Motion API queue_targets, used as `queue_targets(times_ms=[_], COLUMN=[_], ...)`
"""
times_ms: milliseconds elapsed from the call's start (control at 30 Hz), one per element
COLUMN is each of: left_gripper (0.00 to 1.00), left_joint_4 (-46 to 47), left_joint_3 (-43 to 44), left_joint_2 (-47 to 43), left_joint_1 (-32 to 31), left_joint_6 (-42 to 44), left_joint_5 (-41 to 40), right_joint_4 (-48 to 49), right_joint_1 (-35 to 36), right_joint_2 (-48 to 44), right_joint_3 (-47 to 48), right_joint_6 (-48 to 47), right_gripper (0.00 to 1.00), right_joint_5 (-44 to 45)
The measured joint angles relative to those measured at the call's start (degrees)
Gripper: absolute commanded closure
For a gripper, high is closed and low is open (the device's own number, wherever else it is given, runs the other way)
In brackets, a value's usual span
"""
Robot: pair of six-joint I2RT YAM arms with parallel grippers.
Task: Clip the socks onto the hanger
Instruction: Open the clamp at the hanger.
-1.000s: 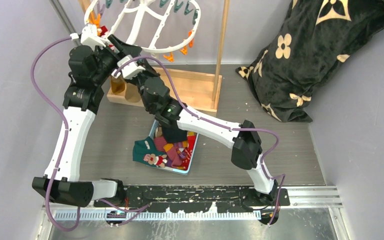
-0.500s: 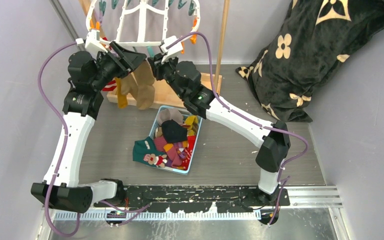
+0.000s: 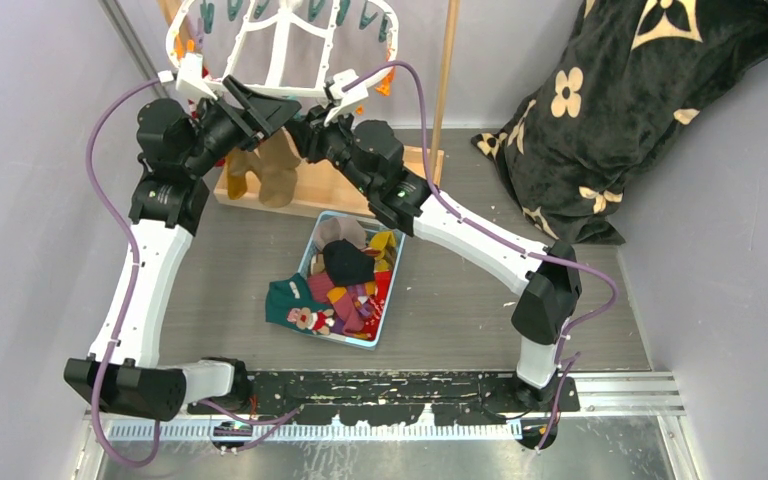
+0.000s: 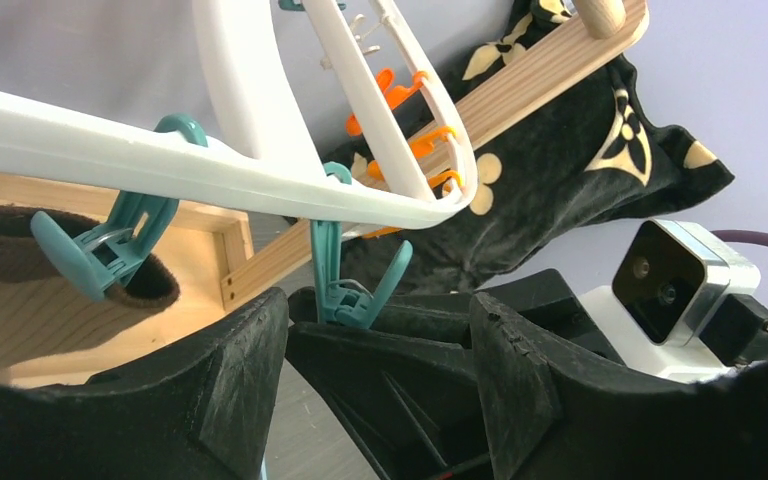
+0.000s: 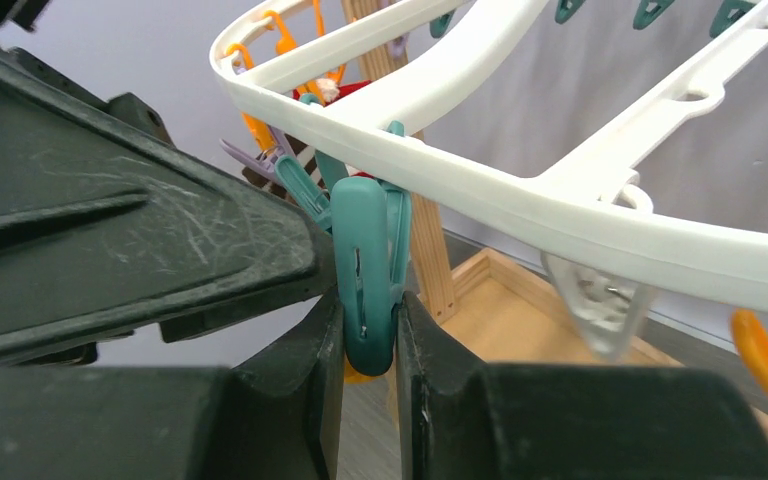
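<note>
The white hanger (image 3: 282,48) hangs at the back, teal and orange clips round its rim. A tan-brown sock (image 3: 278,168) and a mustard sock (image 3: 238,172) dangle below its near-left rim. More socks (image 3: 345,280) lie heaped in a blue bin. My right gripper (image 5: 370,330) is shut on a teal clip (image 5: 368,260) under the hanger rim (image 5: 520,205). Just left of it, my left gripper (image 4: 380,330) stands open under the rim (image 4: 160,160), with only the right gripper's black finger and that teal clip (image 4: 345,290) showing between its jaws. A brown sock (image 4: 20,240) hangs at the neighbouring clip.
The hanger hangs from a light wooden stand (image 3: 400,170) with a tray base. A black flower-patterned blanket (image 3: 620,100) is piled at the back right. The blue bin (image 3: 385,318) sits mid-floor, a teal sock (image 3: 288,300) draped over its left edge.
My right arm turned its gripper almost in place beside the left gripper at the hanger's near rim. The hanger tipped steeper. My left jaws have narrowed a little.
</note>
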Motion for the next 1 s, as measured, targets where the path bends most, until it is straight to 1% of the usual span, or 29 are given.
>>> queue_targets(times_ms=[133,433,500,600,633,700,733,767,800,933,967,1000], left_gripper=[0.41,0.67,0.70,0.70,0.69,0.61,0.62,0.66,0.72,0.96,0.99,1.00], left_joint_4=[0.8,2.6,3.1,3.9,3.8,3.8,3.9,3.9,3.9,3.9,3.9,3.9], left_joint_3=[0.0,0.4,1.1,1.5,1.6,1.6,1.6,1.6,1.6,1.6,1.6,1.6], left_joint_2=[0.8,3.3,3.7,4.0,4.0,4.0,4.1,4.1,4.1,4.2,4.2,4.2], left_joint_1=[0.0,0.0,0.0,0.0,0.0,0.1,0.1,0.1,0.1,0.1,0.1,0.1], left_joint_6=[-0.2,-0.2,-0.1,0.0,0.1,0.1,0.0,0.0,0.0,0.0,0.1,0.1], left_joint_5=[0.1,0.6,0.9,1.1,1.1,1.3,1.4,1.5,1.5,1.6,1.5,1.4], right_joint_4=[0.0,-0.5,-0.4,-0.5,-0.5,-0.5,-0.5,-0.6,-0.7,-0.8,-0.8,-0.9], right_joint_1=[-0.1,-0.3,-0.6,-0.7,-0.7,-0.7,-0.7,-0.7,-0.7,-0.8,-0.8,-0.8], right_joint_2=[0.0,0.0,0.1,0.1,0.1,0.1,0.1,0.1,0.1,0.1,0.1,0.1], right_joint_3=[0.6,1.2,1.6,2.1,2.1,2.1,2.1,2.1,2.1,2.1,2.1,2.1], right_joint_6=[1.8,4.1,4.6,4.7,4.7,4.7,4.7,4.7,4.7,4.7,4.7,4.7], right_gripper=[0.99,0.99,0.99,0.98,0.97,0.97,0.97,0.96,0.93,0.74,0.66,0.58], right_joint_5=[-1.2,-2.4,-2.5,-2.9,-2.9,-3.0,-3.0,-3.0,-3.0,-3.0,-3.0,-3.0])
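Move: The teal clamp lies between the left hand's open fingertips, about 2 cm ahead and 1 cm right, nearly level. The hanger rim is some 4 cm above that clamp. A second teal clamp is about 3 cm ahead and 4 cm left of the left hand; a brown sock hangs roughly 3 cm ahead, 7 cm left and 8 cm below. The right hand already pinches the first clamp's lower end, its middle about 1 cm above. Left eases some 2 cm forward, closing onto the teal clamp; right keeps its pinch, rising 1.5 cm. ##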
